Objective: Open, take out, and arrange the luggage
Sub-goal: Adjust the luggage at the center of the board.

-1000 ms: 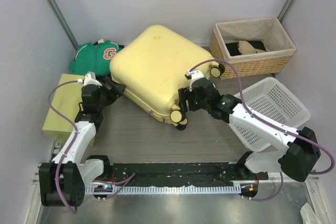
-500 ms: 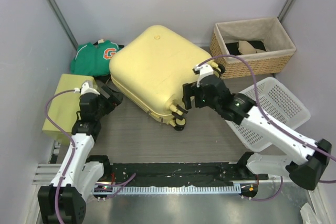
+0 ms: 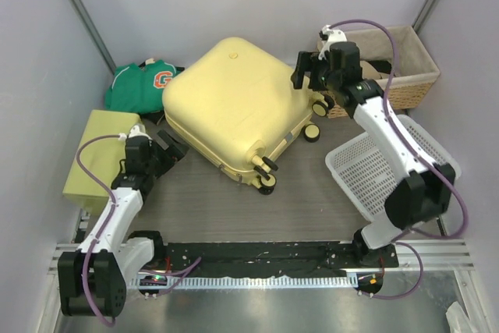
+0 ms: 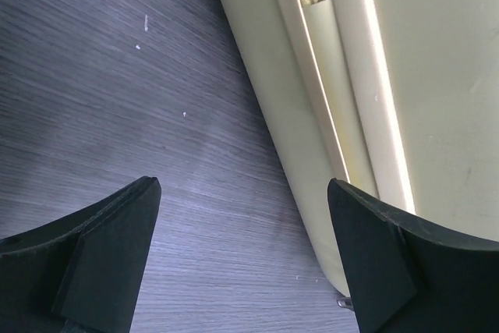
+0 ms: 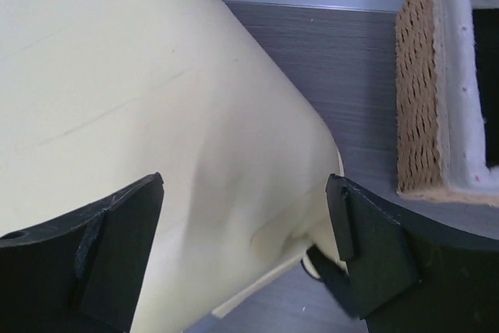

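Observation:
The luggage (image 3: 232, 107) is a pale yellow hard-shell case lying shut and flat in the middle of the table, black wheels (image 3: 267, 174) at its near right edge. My left gripper (image 3: 165, 149) is open just off the case's near left side. In the left wrist view that gripper (image 4: 243, 189) hangs over bare table, with the luggage (image 4: 405, 76) and its gold zip on the right. My right gripper (image 3: 306, 72) is open above the case's far right corner. In the right wrist view that gripper (image 5: 245, 185) has the luggage (image 5: 156, 76) beneath it and holds nothing.
A wicker basket (image 3: 413, 83) with dark and pale items stands at the back right, also in the right wrist view (image 5: 421, 99). A white plastic basket (image 3: 394, 165) lies tilted at the right. A green shirt (image 3: 140, 83) and a yellow-green box (image 3: 90, 161) lie at the left.
My right arm has swung from the luggage's wheel side up to its far right corner by the wicker basket. Both grippers opened wider. The left gripper drew back slightly.

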Robot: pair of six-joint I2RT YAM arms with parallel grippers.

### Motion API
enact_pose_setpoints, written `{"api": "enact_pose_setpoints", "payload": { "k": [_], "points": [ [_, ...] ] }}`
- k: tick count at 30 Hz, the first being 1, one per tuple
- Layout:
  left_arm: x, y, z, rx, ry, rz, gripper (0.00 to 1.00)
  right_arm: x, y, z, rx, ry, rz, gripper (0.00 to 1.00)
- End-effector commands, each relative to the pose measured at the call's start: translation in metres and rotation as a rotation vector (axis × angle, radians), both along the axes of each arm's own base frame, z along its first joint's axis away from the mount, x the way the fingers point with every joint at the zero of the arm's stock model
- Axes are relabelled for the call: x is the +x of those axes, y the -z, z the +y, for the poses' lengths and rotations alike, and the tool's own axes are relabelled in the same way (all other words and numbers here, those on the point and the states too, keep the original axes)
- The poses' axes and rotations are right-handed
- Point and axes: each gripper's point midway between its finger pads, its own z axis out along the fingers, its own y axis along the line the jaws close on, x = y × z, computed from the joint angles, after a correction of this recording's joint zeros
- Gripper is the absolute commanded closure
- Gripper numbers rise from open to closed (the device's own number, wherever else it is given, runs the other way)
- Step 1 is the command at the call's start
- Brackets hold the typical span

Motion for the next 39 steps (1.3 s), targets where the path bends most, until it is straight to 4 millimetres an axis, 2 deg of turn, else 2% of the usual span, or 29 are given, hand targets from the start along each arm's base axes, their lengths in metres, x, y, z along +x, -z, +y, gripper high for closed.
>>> {"api": "enact_pose_setpoints", "payload": {
  "k": [1,2,3,4,5,6,8,9,11,12,13,14,15,17,18,20,22,23,24,26,28,29,30,31,34,35,36,38,39],
  "points": [
    [0.018,-0.016,-0.004,-0.007,0.032,-0.084,0.06,0.053,-0.024,0.005,0.041,-0.123,-0.109,0.06],
    [0.021,-0.017,-0.005,-0.011,0.035,-0.091,0.06,0.058,-0.021,0.009,0.061,-0.167,-0.107,0.05],
    [0.025,-0.015,-0.007,-0.018,0.043,-0.092,0.06,0.068,-0.007,0.009,0.070,-0.178,-0.085,0.06],
    [0.027,-0.013,-0.008,-0.021,0.044,-0.086,0.06,0.077,-0.007,-0.002,0.089,-0.169,-0.100,0.06],
    [0.033,-0.017,-0.009,-0.023,0.050,-0.104,0.06,0.080,-0.003,-0.003,0.107,-0.185,-0.097,0.05],
    [0.038,-0.011,-0.011,-0.025,0.056,-0.089,0.06,0.079,0.009,-0.003,0.125,-0.204,-0.074,0.06],
    [0.046,-0.010,-0.013,-0.030,0.065,-0.091,0.07,0.080,0.016,-0.006,0.160,-0.218,-0.072,0.06],
    [0.053,-0.004,-0.015,-0.032,0.067,-0.084,0.07,0.071,0.028,0.000,0.185,-0.253,-0.037,0.06],
    [0.063,-0.004,-0.018,-0.046,0.073,-0.090,0.07,0.060,0.032,0.011,0.249,-0.304,-0.022,0.06],
    [0.070,-0.008,-0.019,-0.048,0.077,-0.109,0.07,0.049,0.051,0.015,0.281,-0.315,0.025,0.06],
    [0.074,0.002,-0.021,-0.048,0.082,-0.083,0.08,0.042,0.040,0.018,0.311,-0.340,-0.015,0.07],
    [0.082,-0.007,-0.024,-0.048,0.087,-0.106,0.09,0.034,0.043,0.021,0.360,-0.337,0.007,0.07],
    [0.086,-0.007,-0.029,-0.046,0.103,-0.109,0.09,0.023,0.063,0.023,0.382,-0.334,0.058,0.07],
    [0.094,-0.003,-0.036,-0.042,0.119,-0.097,0.09,0.006,0.062,0.030,0.417,-0.372,0.064,0.07],
    [0.099,-0.009,-0.044,-0.039,0.139,-0.112,0.09,-0.006,0.077,0.036,0.422,-0.380,0.105,0.07],
    [0.104,-0.007,-0.051,-0.036,0.155,-0.106,0.09,-0.025,0.076,0.042,0.405,-0.388,0.115,0.07],
    [0.110,-0.012,-0.059,-0.032,0.173,-0.121,0.09,-0.047,0.090,0.049,0.375,-0.392,0.151,0.08],
    [0.113,-0.008,-0.062,-0.031,0.177,-0.112,0.09,-0.054,0.091,0.045,0.355,-0.357,0.143,0.08],
    [0.119,-0.015,-0.068,-0.032,0.189,-0.131,0.09,-0.061,0.093,0.047,0.348,-0.348,0.152,0.08],
    [0.126,-0.012,-0.073,-0.035,0.200,-0.124,0.09,-0.072,0.108,0.040,0.340,-0.291,0.207,0.08],
    [0.137,-0.023,-0.079,-0.041,0.214,-0.151,0.09,-0.083,0.105,0.040,0.359,-0.272,0.216,0.09],
    [0.142,-0.025,-0.081,-0.042,0.218,-0.157,0.09,-0.089,0.112,0.039,0.361,-0.263,0.235,0.09],
    [0.145,-0.021,-0.084,-0.042,0.224,-0.150,0.09,-0.093,0.107,0.038,0.362,-0.255,0.222,0.09],
    [0.154,-0.031,-0.086,-0.042,0.227,-0.174,0.09,-0.100,0.110,0.043,0.362,-0.254,0.241,0.09],
    [0.168,-0.028,-0.093,-0.040,0.241,-0.171,0.09,-0.109,0.115,0.045,0.359,-0.228,0.270,0.09],
    [0.177,-0.039,-0.096,-0.043,0.246,-0.198,0.10,-0.114,0.118,0.050,0.373,-0.230,0.287,0.09],
    [0.182,-0.032,-0.098,-0.043,0.248,-0.185,0.10,-0.114,0.118,0.053,0.376,-0.229,0.283,0.09],
    [0.194,-0.040,-0.102,-0.038,0.259,-0.205,0.10,-0.120,0.119,0.060,0.393,-0.227,0.288,0.09],
    [0.198,-0.034,-0.102,-0.033,0.259,-0.193,0.10,-0.119,0.117,0.062,0.400,-0.223,0.280,0.09]
  ]
}}
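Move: From the right hand, the luggage's middle lies about 18 cm to the left, 5 cm back and 19 cm below; the basket is about 29 cm right and 9 cm ahead, the white crate some 34 cm right and 19 cm back. From the left hand, the luggage's middle is about 20 cm right and 13 cm ahead, level in height, with the green bag some 12 cm left and 22 cm ahead, the yellow box 27 cm left and 3 cm back. Forward and down over the luggage's far right side goes the open right hand, roughly 8 cm out, then it draws back about 13 cm, rolled with its left side up, fingers on that side near the wheel corner. Meanwhile the left hand, also open, pushes forward some 15 cm and sinks 5 along the luggage's left flank towards the green bag, bearing against the flank. ##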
